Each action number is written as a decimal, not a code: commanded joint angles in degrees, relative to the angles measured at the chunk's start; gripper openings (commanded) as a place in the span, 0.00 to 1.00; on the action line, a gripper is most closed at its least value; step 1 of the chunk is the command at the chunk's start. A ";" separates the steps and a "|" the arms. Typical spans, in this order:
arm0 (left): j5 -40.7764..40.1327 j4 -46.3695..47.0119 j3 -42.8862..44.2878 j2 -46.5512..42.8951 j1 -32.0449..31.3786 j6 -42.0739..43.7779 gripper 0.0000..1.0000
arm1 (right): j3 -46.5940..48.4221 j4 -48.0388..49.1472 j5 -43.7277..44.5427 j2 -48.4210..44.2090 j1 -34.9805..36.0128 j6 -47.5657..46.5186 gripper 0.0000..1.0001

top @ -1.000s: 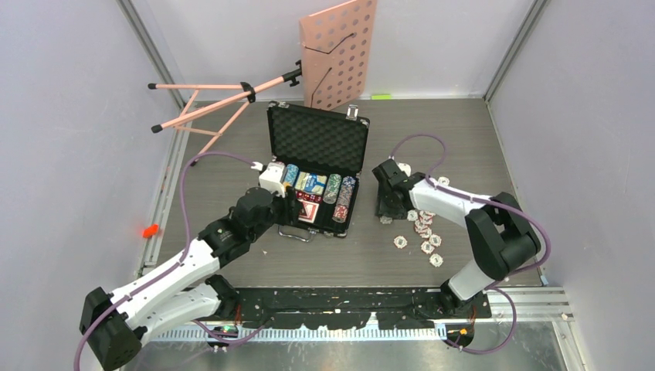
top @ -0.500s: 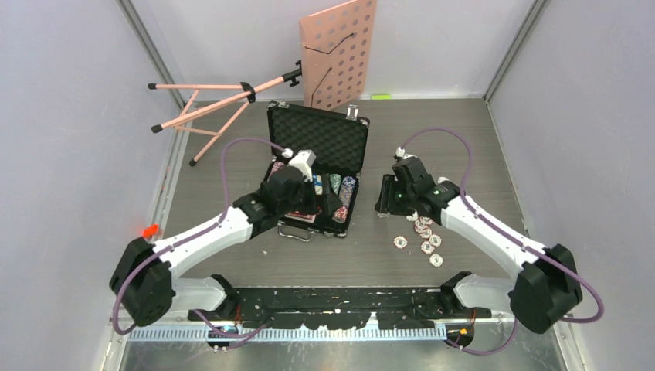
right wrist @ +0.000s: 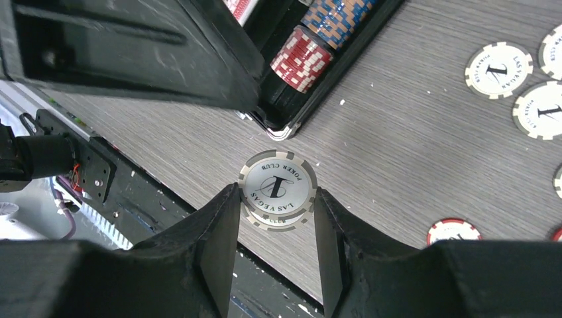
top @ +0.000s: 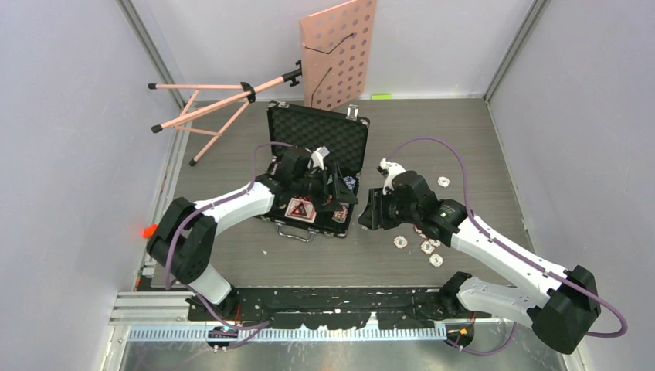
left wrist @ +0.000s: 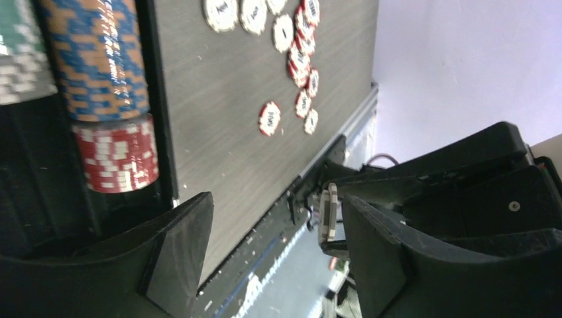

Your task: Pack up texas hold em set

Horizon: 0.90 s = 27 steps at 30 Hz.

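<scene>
The black case [top: 317, 139] lies open with its foam lid propped up. Rows of striped chips [left wrist: 99, 59] fill its tray, with a red-and-white row [right wrist: 303, 58] at the near corner and a red card deck [top: 301, 209] at the front. My left gripper [top: 340, 197] hovers over the tray's right end; its jaws [left wrist: 275, 222] stand open and hold nothing. My right gripper [top: 369, 211] is just right of the case's front corner, shut [right wrist: 275, 199] on two stacked white chips [right wrist: 277, 187]. Loose white and red chips [top: 423, 232] lie on the table to the right.
A pink perforated music stand [top: 338, 54] leans against the back wall, its tripod legs [top: 208, 104] lying at the back left. Both grippers are close together at the case's right front corner. The table's metal front rail [top: 340, 309] runs along the near edge.
My left arm has swung right across the case and its jaws have opened. My right gripper has carried the white chips left, from the loose pile to the case's corner.
</scene>
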 commanded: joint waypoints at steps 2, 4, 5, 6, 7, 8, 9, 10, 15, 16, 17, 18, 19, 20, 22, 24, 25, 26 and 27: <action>10.41 6.12 2.77 1.77 -0.20 -5.70 0.70 | 3.06 4.67 -0.17 1.95 1.21 -2.59 0.16; 10.65 6.19 2.53 1.53 -0.12 -5.84 0.69 | 4.11 4.77 -0.09 3.28 1.31 -3.04 0.15; 10.74 6.18 2.44 1.38 -0.17 -5.87 0.69 | 4.37 4.93 -0.09 4.03 1.38 -3.13 0.15; 10.92 6.10 2.29 1.25 -0.15 -5.84 0.68 | 4.73 5.16 -0.07 4.33 1.43 -3.15 0.15; 11.21 5.97 2.13 1.23 -0.13 -5.85 0.67 | 4.80 5.62 0.01 4.77 1.44 -3.16 0.15; 11.56 5.92 2.10 1.23 -0.15 -5.85 0.65 | 4.93 5.85 0.02 4.97 1.47 -3.20 0.15; 11.83 5.91 1.94 1.38 -0.20 -5.86 0.64 | 4.95 6.43 -0.08 5.22 1.50 -3.17 0.15; 12.03 5.87 1.77 1.59 -0.15 -5.88 0.62 | 5.07 6.74 -0.33 5.32 1.57 -3.17 0.15; 13.22 5.82 1.44 2.92 -0.16 -5.88 0.61 | 5.39 7.65 -0.92 6.32 1.89 -3.48 0.15; 13.23 5.80 1.44 2.96 -0.15 -5.86 0.61 | 5.40 7.76 -0.70 6.36 2.06 -3.54 0.15; 13.14 5.81 1.38 3.11 -0.20 -5.85 0.61 | 5.41 7.80 -0.57 6.42 2.26 -3.76 0.15; 13.17 5.82 1.44 3.24 -0.20 -5.85 0.61 | 5.45 7.77 -0.41 6.51 2.34 -3.86 0.15; 13.34 5.82 1.44 3.39 -0.28 -5.88 0.61 | 5.53 7.77 -0.30 6.58 2.40 -3.97 0.15; 13.51 5.89 1.40 3.57 -0.21 -5.87 0.60 | 5.60 7.83 -0.29 6.70 2.36 -4.01 0.15; 13.54 5.91 1.39 3.88 -0.39 -5.88 0.58 | 5.74 7.88 -0.27 6.92 2.48 -4.12 0.15; 13.62 5.91 1.40 4.15 -0.63 -5.90 0.55 | 5.83 8.18 -0.26 6.87 2.48 -4.11 0.14; 13.64 5.77 1.40 4.25 -0.76 -6.02 0.53 | 5.91 8.28 -0.38 6.85 2.54 -4.16 0.14; 13.67 5.74 1.42 4.30 -0.81 -6.07 0.50 | 5.92 8.51 -0.41 6.72 2.52 -4.09 0.14; 13.69 5.74 1.30 4.37 -0.86 -6.14 0.47 | 5.93 8.62 -0.48 6.69 2.53 -4.02 0.14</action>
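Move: The small stack of white chips pinched in the right fingers lies about 5 cm to the right of the left hand and 4 cm back from it, at nearly the same height. The right hand, holding it, has the left fingertips some 4 cm ahead and 5 cm to its left, level. Below the left hand, 10 cm down and 2 cm farther out, sits the red chip stack in the case; the card deck is some 12 cm left, 3 cm ahead and 11 cm below. The held white chips are carried about 3 cm left and somewhat forward by the right hand, which keeps its pinch, into the gap between the left fingertips. The left hand meets them above the case's right edge, easing about 3 cm back and to the right, turning some 15 degrees; its fingers close partway around the chips, but contact can't be seen. ##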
